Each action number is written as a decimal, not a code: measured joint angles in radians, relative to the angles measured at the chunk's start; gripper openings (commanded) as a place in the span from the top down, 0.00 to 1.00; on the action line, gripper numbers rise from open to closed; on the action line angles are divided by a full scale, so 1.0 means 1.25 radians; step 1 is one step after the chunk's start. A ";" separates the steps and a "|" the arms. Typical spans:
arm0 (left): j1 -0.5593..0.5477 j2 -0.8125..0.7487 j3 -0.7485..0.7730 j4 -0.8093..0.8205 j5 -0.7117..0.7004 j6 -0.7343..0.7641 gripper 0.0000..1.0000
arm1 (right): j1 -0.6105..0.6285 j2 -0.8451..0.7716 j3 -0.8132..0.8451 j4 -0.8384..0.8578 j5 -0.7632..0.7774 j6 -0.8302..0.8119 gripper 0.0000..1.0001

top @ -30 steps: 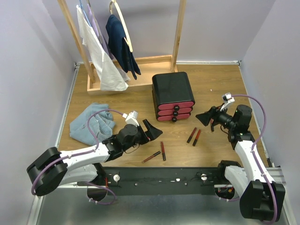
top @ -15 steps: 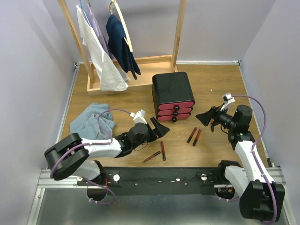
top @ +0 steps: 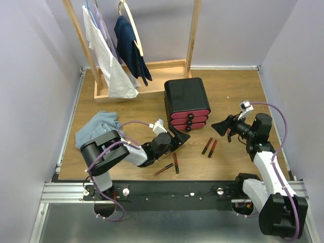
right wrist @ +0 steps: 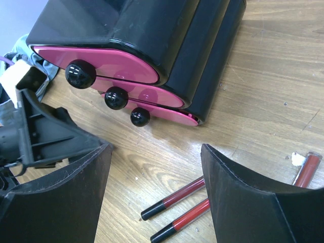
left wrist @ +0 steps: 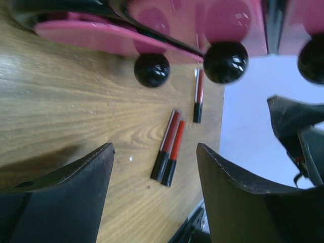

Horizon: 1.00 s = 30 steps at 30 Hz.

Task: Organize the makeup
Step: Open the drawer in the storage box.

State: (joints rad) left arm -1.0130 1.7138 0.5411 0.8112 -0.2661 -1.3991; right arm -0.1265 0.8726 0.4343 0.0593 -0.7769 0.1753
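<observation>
Several slim red-black lip tubes lie on the wooden table: a pair (top: 209,147) in front of the black box, and two more (top: 175,163) (top: 163,169) near the front edge. The pair also shows in the left wrist view (left wrist: 169,147) and the right wrist view (right wrist: 177,195). Another tube (right wrist: 306,169) lies by the right finger. My left gripper (top: 179,137) (left wrist: 154,152) is open and empty, low over the table, just in front of the lowest drawer knob (left wrist: 152,70). My right gripper (top: 221,126) (right wrist: 156,149) is open and empty, above the pair. No palettes, compacts or blush cases show.
The black box with three shut pink drawers (top: 186,104) (right wrist: 136,35) stands mid-table. A light blue cloth (top: 98,130) lies at the left. A wooden clothes rack (top: 132,86) with hanging garments stands at the back left. Walls close in both sides.
My left arm has reached to the right and forward, bringing its open gripper up to the box's lowest drawer. The right arm and the tubes have not moved.
</observation>
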 measured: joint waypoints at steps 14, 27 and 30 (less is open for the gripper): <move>-0.005 0.164 0.049 0.132 -0.136 -0.152 0.37 | 0.000 0.000 0.000 0.000 0.000 0.000 0.21; -0.009 0.189 0.136 0.045 -0.228 -0.276 0.49 | 0.000 0.000 0.000 0.000 0.000 0.000 0.21; -0.009 0.193 0.144 0.020 -0.232 -0.292 0.51 | 0.000 0.001 0.000 0.000 0.000 0.000 0.21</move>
State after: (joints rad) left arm -1.0237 1.9545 0.7216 0.8356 -0.5560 -1.7641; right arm -0.1265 0.8734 0.4343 0.0589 -0.7765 0.1749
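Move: The bottom drawer's knob is about 7 cm ahead of my left hand, 2 cm to its right and 2 cm lower. The middle drawer's knob stands some 4 cm above that one. Two lip pencils lie on the table about 13 cm to this hand's right, level with it; another lies roughly 8 cm back and 4 cm left. From my idle right hand the bottom knob is some 14 cm left, 4 cm ahead and 10 cm down. My left hand reaches forward about 6 cm and ends a touch lower, bringing its fingertips to either side of the bottom drawer's knob. On the way I turn the wrist some 20 degrees counter-clockwise and roll its left side down, and narrow the fingers from about three-quarters open to half, without a grip on the knob yet. ##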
